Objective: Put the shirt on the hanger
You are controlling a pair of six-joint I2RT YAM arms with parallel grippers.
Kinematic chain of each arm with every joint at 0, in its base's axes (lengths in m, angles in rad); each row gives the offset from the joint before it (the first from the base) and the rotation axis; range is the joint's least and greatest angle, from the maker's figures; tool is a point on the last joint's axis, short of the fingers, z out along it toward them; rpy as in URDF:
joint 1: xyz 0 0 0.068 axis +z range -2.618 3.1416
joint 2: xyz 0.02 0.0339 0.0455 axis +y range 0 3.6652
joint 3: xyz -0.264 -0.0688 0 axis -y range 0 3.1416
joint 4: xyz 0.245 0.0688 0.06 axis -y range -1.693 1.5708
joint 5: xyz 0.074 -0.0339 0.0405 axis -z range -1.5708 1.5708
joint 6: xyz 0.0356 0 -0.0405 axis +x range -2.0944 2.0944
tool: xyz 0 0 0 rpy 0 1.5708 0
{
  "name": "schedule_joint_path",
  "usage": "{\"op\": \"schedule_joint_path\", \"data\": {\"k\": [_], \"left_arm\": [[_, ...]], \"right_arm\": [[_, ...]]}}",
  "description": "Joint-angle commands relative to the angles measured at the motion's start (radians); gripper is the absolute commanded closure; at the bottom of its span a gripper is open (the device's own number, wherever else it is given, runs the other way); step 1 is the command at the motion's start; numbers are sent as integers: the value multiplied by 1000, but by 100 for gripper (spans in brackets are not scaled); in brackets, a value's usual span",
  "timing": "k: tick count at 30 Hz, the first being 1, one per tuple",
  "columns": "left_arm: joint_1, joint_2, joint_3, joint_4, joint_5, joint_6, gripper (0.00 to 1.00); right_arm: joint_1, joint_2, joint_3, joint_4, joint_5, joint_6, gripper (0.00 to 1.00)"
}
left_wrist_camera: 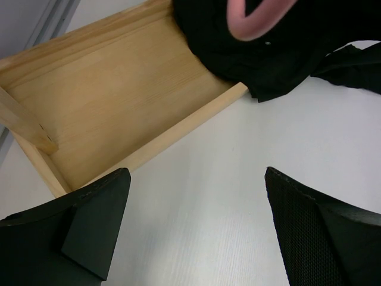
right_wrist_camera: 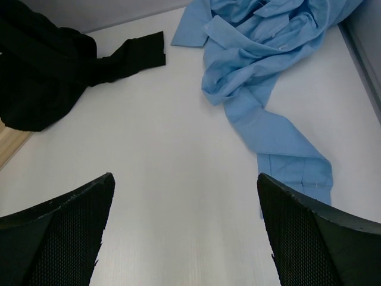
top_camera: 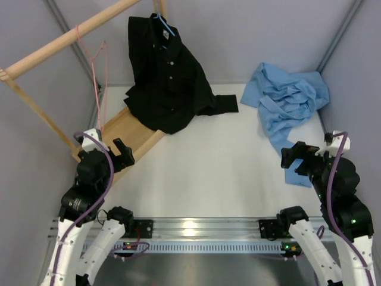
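Note:
The light blue shirt point(top_camera: 287, 98) lies crumpled at the back right of the table, one sleeve trailing toward the front; it also shows in the right wrist view point(right_wrist_camera: 262, 71). The pink wire hanger point(top_camera: 98, 77) hangs from the wooden rail at the back left; a blurred pink piece point(left_wrist_camera: 259, 16) of it shows at the top of the left wrist view. My left gripper point(top_camera: 119, 152) is open and empty above the table next to the wooden base. My right gripper point(top_camera: 297, 158) is open and empty, just left of the trailing sleeve's end.
A black shirt point(top_camera: 169, 77) hangs on a blue hanger point(top_camera: 164, 24) from the wooden rail point(top_camera: 71, 37), its hem draped over the wooden base board point(top_camera: 128, 134). Grey walls close in the table at the back and both sides.

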Motion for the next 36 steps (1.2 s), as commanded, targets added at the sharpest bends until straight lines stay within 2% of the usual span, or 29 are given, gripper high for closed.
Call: {"op": "schedule_joint_path", "data": {"k": [1,4,6,8,10,12,15,18,24,25,27,28,30,31,33,36], "left_arm": [[3,-26,-9,54,-1,-15,2],[1,-27,-11,56,2,-12,2],[1,-26,-12,57,2,-12,2],[3,-24,-14,57,7,-12,2],[1,-15,-15,60,10,-12,2],[1,-11,-17,60,19,-14,2],[3,-11,-18,63,25,-12,2],[1,-11,-18,66,30,-12,2],[-2,-20,-25,74,51,-9,2],[-3,-21,-25,76,51,-7,2],[-8,-26,-28,77,48,-9,2],[-11,-26,-28,77,48,-9,2],[-22,-29,-29,77,47,-10,2],[-23,-31,-29,77,47,-12,2],[-25,-32,-31,79,44,-12,2],[-28,-40,-32,79,42,-10,2]], "right_arm": [[-8,-10,-1,21,29,19,1],[-8,-16,-9,38,42,30,1],[-8,-12,-30,67,-5,26,0],[-8,2,-79,156,-93,27,1],[-10,45,-127,245,-105,61,1],[-8,88,-148,296,-52,108,1],[-10,235,-164,417,46,95,1],[-11,370,-101,469,147,73,1],[-129,841,158,531,145,39,1],[-164,961,245,537,149,30,0],[-198,1086,340,541,134,-13,1],[-244,1214,450,516,97,-22,1],[-264,1338,573,459,65,-40,2],[-269,1446,694,399,80,-59,3],[-268,1562,773,386,121,-131,3],[-271,1645,868,386,253,-210,1]]}}
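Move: The bunched blue shirt lies far out from the right hand, some 42 cm ahead, 12 cm to its right and 25 cm below. The blue shirt's cuff trails nearer in, about 8 cm ahead and 9 cm right of the right hand, 27 cm down; the black shirt's sleeve end is about 37 cm ahead, 13 cm left and 26 cm down. From the idle left hand the bunched blue shirt is roughly 40 cm ahead, 68 cm right and 23 cm below. Towards the bunched blue shirt at the far right, the open right hand makes a fast reach, some 37 cm forward with about 12 cm of sinking and, in the later part, 10 cm to the right. On the way the wrist tips down about 25 degrees and turns some 20 degrees clockwise; the fingers stay wide open and come close above the collar and label area, with no touch to be seen. ##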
